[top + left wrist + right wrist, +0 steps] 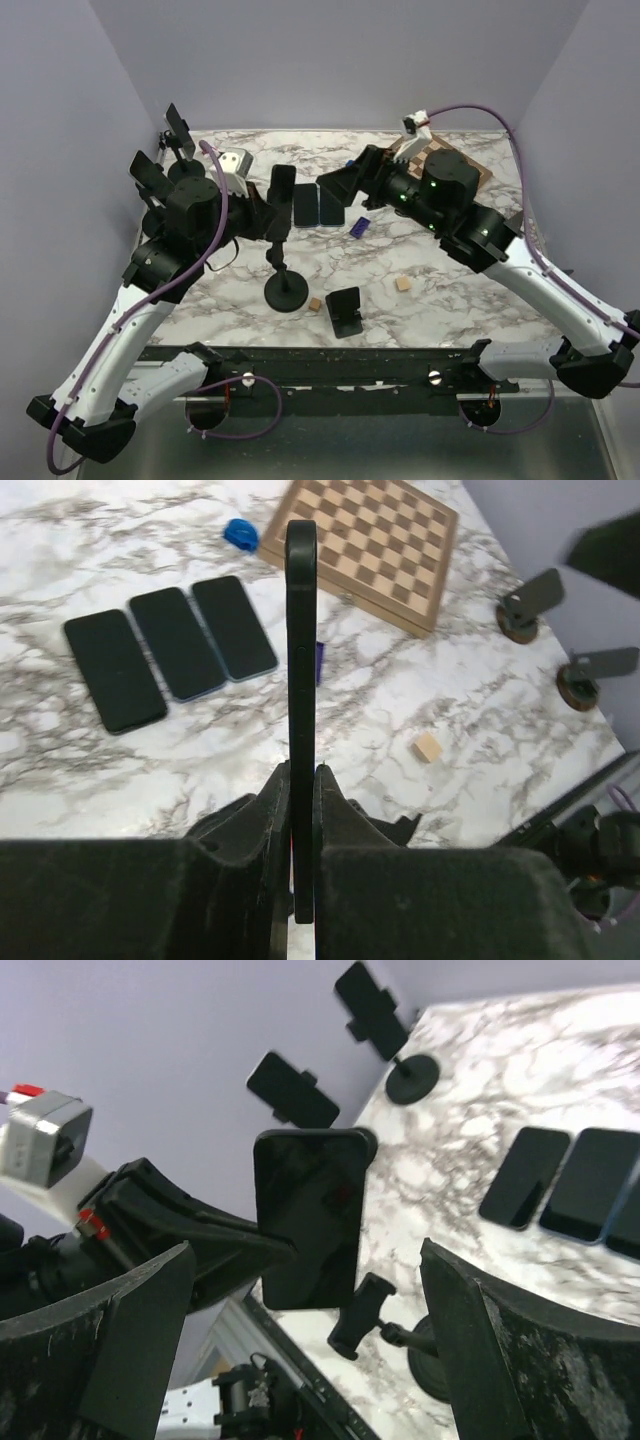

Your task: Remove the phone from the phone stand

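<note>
My left gripper (268, 212) is shut on the dark phone (283, 186) and holds it upright in the air. In the left wrist view the phone (302, 660) stands edge-on between my fingers (275, 810). In the right wrist view the phone (305, 1215) hangs just above and left of the black phone stand's empty clamp (360, 1315), apart from it. The stand (285, 290) rests on the marble table on a round base. My right gripper (345, 180) is open and empty, facing the phone from the right; its fingers (505, 1340) frame that view.
Three phones (318, 205) lie flat side by side behind the stand. A chessboard (365, 545), a blue object (360, 225), two wooden cubes (403, 284) and a small black stand (345, 312) are on the table. More stands (178, 130) are at the far left.
</note>
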Robot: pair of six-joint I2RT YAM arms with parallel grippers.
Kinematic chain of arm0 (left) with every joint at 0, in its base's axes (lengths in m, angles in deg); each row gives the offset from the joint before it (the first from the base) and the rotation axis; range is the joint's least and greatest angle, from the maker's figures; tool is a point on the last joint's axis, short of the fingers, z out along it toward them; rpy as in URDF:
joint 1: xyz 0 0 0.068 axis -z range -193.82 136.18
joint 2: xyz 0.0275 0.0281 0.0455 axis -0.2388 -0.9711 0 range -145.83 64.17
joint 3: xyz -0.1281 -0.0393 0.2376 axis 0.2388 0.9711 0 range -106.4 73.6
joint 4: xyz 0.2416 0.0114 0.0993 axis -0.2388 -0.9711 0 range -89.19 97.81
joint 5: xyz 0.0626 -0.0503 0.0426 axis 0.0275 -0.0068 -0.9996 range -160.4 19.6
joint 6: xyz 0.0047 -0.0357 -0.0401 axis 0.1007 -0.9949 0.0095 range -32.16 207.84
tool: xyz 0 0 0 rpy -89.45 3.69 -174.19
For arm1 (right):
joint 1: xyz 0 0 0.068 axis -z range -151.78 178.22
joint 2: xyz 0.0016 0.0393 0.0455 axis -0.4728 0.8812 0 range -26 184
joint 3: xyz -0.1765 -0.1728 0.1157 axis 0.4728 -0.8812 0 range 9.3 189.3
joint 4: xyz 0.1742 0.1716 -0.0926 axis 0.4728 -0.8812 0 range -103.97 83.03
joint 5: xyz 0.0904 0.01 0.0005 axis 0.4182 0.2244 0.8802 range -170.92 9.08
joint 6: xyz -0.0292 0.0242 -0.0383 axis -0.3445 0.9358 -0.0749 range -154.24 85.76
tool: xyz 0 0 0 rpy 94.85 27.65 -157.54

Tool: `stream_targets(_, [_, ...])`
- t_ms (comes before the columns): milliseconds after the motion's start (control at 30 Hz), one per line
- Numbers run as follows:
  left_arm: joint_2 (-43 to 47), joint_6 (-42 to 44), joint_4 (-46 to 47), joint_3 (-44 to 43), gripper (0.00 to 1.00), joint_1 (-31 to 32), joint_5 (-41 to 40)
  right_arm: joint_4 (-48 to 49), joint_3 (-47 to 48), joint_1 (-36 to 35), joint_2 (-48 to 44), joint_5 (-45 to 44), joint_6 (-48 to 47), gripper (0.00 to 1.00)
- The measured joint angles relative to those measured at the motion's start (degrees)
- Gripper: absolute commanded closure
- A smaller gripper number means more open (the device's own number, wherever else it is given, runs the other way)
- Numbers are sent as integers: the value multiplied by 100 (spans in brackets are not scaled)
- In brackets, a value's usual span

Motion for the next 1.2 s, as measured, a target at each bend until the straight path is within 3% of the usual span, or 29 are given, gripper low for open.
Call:
stream_targets(233, [-549, 280, -195, -140, 100, -1554, -20, -201, -525, 0, -933, -1005, -304, 0])
stream_targets(467, [-2487, 455, -70, -470, 100, -2741, 216, -345, -909, 0, -1060, -1217, -378, 0])
stream_targets(667, [-4085, 496, 157, -1080, 100, -2918, 538, -378, -1062, 0, -1060, -1209, -369, 0])
stream_targets(1200, [-5696, 546, 380, -1532, 100, -2999, 1014, -393, -1147, 0, -1025, -1211, -374, 0])
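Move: The left hand already holds the phone clear of the stand. The bare strip of table it goes for lies some 21 cm ahead, 10 cm left and 33 cm below. The near flat phone, leftmost of the row, is about 21 cm ahead and 3 cm left, the middle flat phone 21 ahead and 5 right; the emptied stand is roughly 4 cm back, straight below. From the right hand the strip is about 18 cm ahead, 22 left, 40 below. Forward and left at first, then steeply down, the left hand carries the phone away from the stand to the bare strip left of the near flat phone, dropping some 25 cm overall and tipping its fingers down about 35 degrees as it swings counter-clockwise, its pinch kept. The right hand, empty and wide open, backs off some 6 cm to the right, then sinks a little. ##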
